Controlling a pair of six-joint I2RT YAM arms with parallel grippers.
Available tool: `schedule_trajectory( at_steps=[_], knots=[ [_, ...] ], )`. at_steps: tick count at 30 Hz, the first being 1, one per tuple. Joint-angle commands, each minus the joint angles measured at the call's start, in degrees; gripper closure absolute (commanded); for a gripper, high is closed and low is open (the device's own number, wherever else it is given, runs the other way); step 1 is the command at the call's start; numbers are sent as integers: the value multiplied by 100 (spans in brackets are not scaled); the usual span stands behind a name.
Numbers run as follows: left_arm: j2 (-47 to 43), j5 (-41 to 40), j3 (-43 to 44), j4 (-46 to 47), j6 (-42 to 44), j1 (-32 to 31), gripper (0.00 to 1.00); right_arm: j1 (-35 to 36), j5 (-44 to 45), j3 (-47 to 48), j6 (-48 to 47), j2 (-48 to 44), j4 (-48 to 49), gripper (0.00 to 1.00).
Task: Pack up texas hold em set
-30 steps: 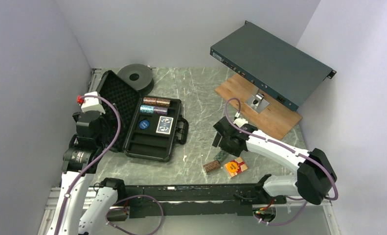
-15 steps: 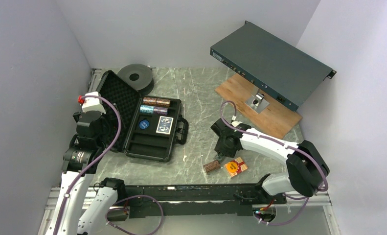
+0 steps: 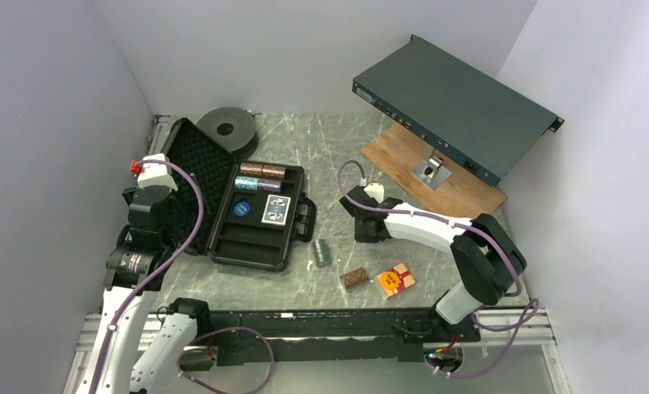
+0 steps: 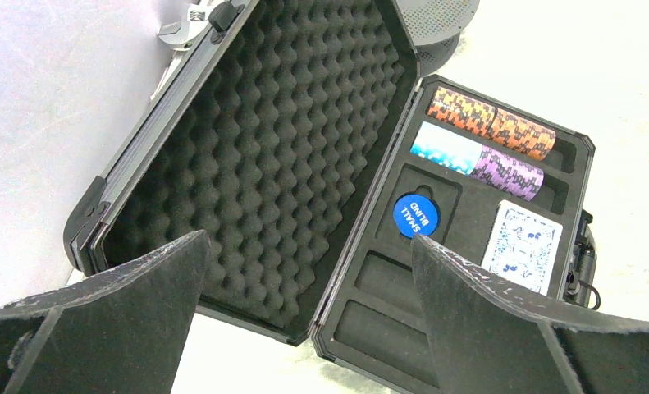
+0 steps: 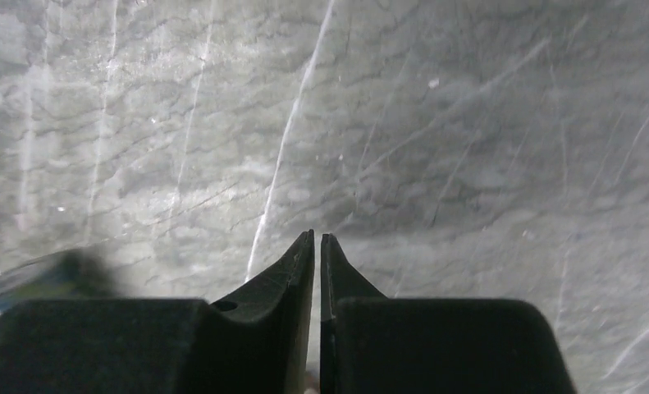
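The black case [image 3: 247,250] lies open at the left, its foam lid [image 4: 263,148] raised. Inside it are an orange-brown chip stack [image 4: 491,123], a blue and purple chip stack [image 4: 477,158], a blue button [image 4: 415,216] and a blue card deck [image 4: 522,246]. On the marble lie a green chip stack [image 3: 322,253] near the case's handle, a brown chip stack [image 3: 354,279] and a red card deck [image 3: 395,279]. My left gripper [image 4: 306,238] hangs open above the case's raised lid. My right gripper [image 5: 317,236] is shut on nothing over bare marble, up and right of the green stack.
A black round spool [image 3: 229,125] sits behind the case. At the back right, a large dark-grey metal box [image 3: 452,107] rests tilted on a stand over a wooden board [image 3: 460,197]. Walls close in on the left, back and right.
My right gripper has shut and moved down and slightly left. The green stack it was over now lies further left, near the case handle. The left arm has not moved.
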Motion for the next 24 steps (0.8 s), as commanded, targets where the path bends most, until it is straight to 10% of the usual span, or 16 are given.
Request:
schedule_trajectory(
  at_steps=[1,5,9,24],
  knots=[
    [12,-124,117,-4,26,-26,1,-14,404,363,-1380,116,622,88],
    [16,-125,115,5,28,-26,1,-18,-100,580,-1845,173,776,76],
    [27,-111,115,5,29,-26,1,-14,-757,791,-2199,119,953,43],
    [23,-75,115,13,29,-26,1,191,-3056,543,204,101,1567,21]
  ],
)
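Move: The green chip roll lies loose on the table about 11 cm to the left of my right hand and 4 cm back, only a centimetre or so lower. The case's handle is some 15 cm left and 4 cm ahead. The brown chip roll lies about 11 cm back and 3 cm left, the orange card pack 11 cm back and 7 cm right. From my left hand the green roll is roughly 33 cm right, 3 cm back and 23 cm below. My right hand, empty and almost shut, goes after the loose green roll. I first reach about 4 cm forward, then swing left towards the case handle, some 11 cm in all, rising 5 cm and drawing back a little at the end. Meanwhile my fingers open wide and the wrist turns about 20 degrees counter-clockwise, its left side tipping up; I touch nothing at the end. ##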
